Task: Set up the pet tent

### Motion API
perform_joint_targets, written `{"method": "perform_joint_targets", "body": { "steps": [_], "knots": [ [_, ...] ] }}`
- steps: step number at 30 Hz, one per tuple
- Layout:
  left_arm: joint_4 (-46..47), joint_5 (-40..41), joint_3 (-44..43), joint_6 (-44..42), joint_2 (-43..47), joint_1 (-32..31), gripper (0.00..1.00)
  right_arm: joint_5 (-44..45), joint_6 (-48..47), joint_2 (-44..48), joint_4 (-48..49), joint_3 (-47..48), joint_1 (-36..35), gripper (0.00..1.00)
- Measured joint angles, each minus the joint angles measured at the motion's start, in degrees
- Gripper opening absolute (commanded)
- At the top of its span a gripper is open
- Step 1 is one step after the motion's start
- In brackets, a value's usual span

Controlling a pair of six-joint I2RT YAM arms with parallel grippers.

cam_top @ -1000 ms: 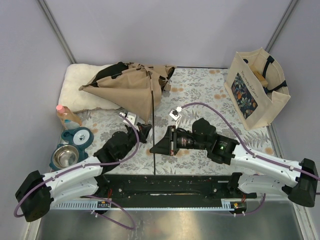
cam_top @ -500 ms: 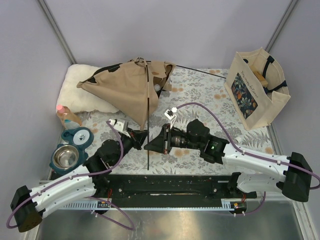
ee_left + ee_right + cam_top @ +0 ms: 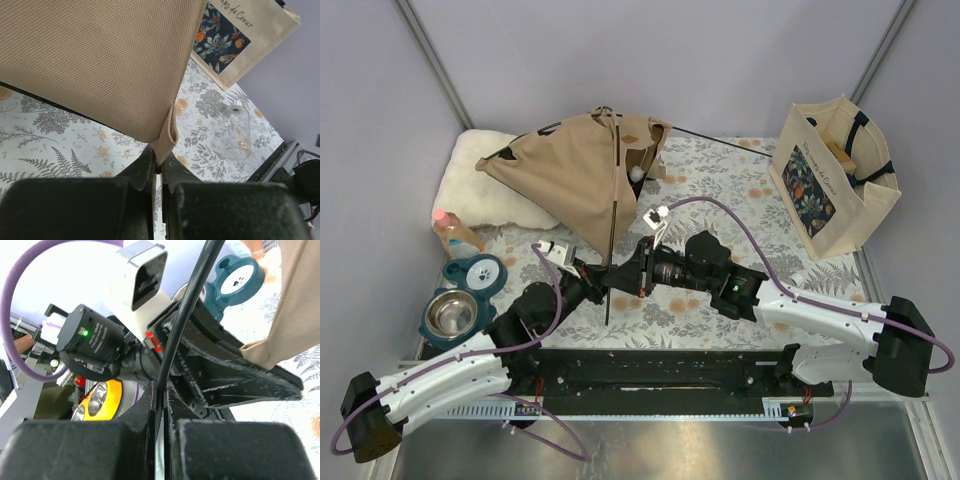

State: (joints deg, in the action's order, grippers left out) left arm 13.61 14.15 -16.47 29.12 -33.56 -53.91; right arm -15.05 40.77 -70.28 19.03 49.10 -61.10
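The pet tent (image 3: 570, 170) is a tan canvas heap at the back left, partly raised, with a white pom-pom (image 3: 637, 172) hanging at its doorway. A thin black pole (image 3: 611, 240) runs from its peak down toward me. My left gripper (image 3: 601, 274) is shut on a tan webbing loop (image 3: 165, 142) at the canvas corner (image 3: 100, 60). My right gripper (image 3: 617, 280) meets it from the right, shut on the black pole (image 3: 187, 315), which passes between its fingers (image 3: 150, 405). The left arm's fingers (image 3: 235, 375) show just behind that pole.
A white fluffy cushion (image 3: 470, 170) lies under the tent's left side. A beige floral tote bag (image 3: 835, 175) stands at the back right. A bottle (image 3: 455, 232), a teal paw-print lid (image 3: 480, 272) and a steel bowl (image 3: 450, 312) sit at the left edge. A second pole (image 3: 720, 141) sticks out rightward.
The right gripper has carried the pole left until it meets the left gripper. The canvas has been pulled up and spread wider, and the pole now leans more.
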Motion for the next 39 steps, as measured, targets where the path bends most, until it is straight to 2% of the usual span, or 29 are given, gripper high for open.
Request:
{"method": "perform_joint_targets", "body": {
  "steps": [15,39],
  "knots": [
    [-0.5,0.5,0.1,2.1,1.4,-1.4,0.00,-0.5,-3.5,-4.7,0.9,4.7,6.4,0.00],
    [-2.8,6.3,4.0,6.1,3.9,-5.0,0.00,0.9,-7.9,-11.3,0.8,10.5,9.6,0.00]
  ]
}}
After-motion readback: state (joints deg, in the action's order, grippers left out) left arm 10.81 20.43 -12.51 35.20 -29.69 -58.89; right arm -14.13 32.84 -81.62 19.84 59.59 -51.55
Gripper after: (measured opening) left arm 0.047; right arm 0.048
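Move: The right hand grips the black pole; the sleeve mouth that this pole runs into lies about 17 cm straight ahead and some 4 cm above, while the pole's free end trails about 11 cm behind and 5 cm lower. The tent corner pinched in the left fingers sits some 9 cm below the right hand and about 2 cm ahead. From the left hand, the sleeve mouth is roughly 15 cm ahead and 13 cm up. Keeping the pole pinched, the right hand feeds it lengthwise into the tent's sleeve, going about 10 cm forward, quickly at first and then slower, and turning some 10 degrees clockwise as its fingers close in on the sleeve mouth. The left hand keeps its pinch on the tent corner and, mostly in the later part, eases down and slightly back, about 3 cm in all, so that the corner draws away from the right hand while the pole's free end comes forward towards it. ##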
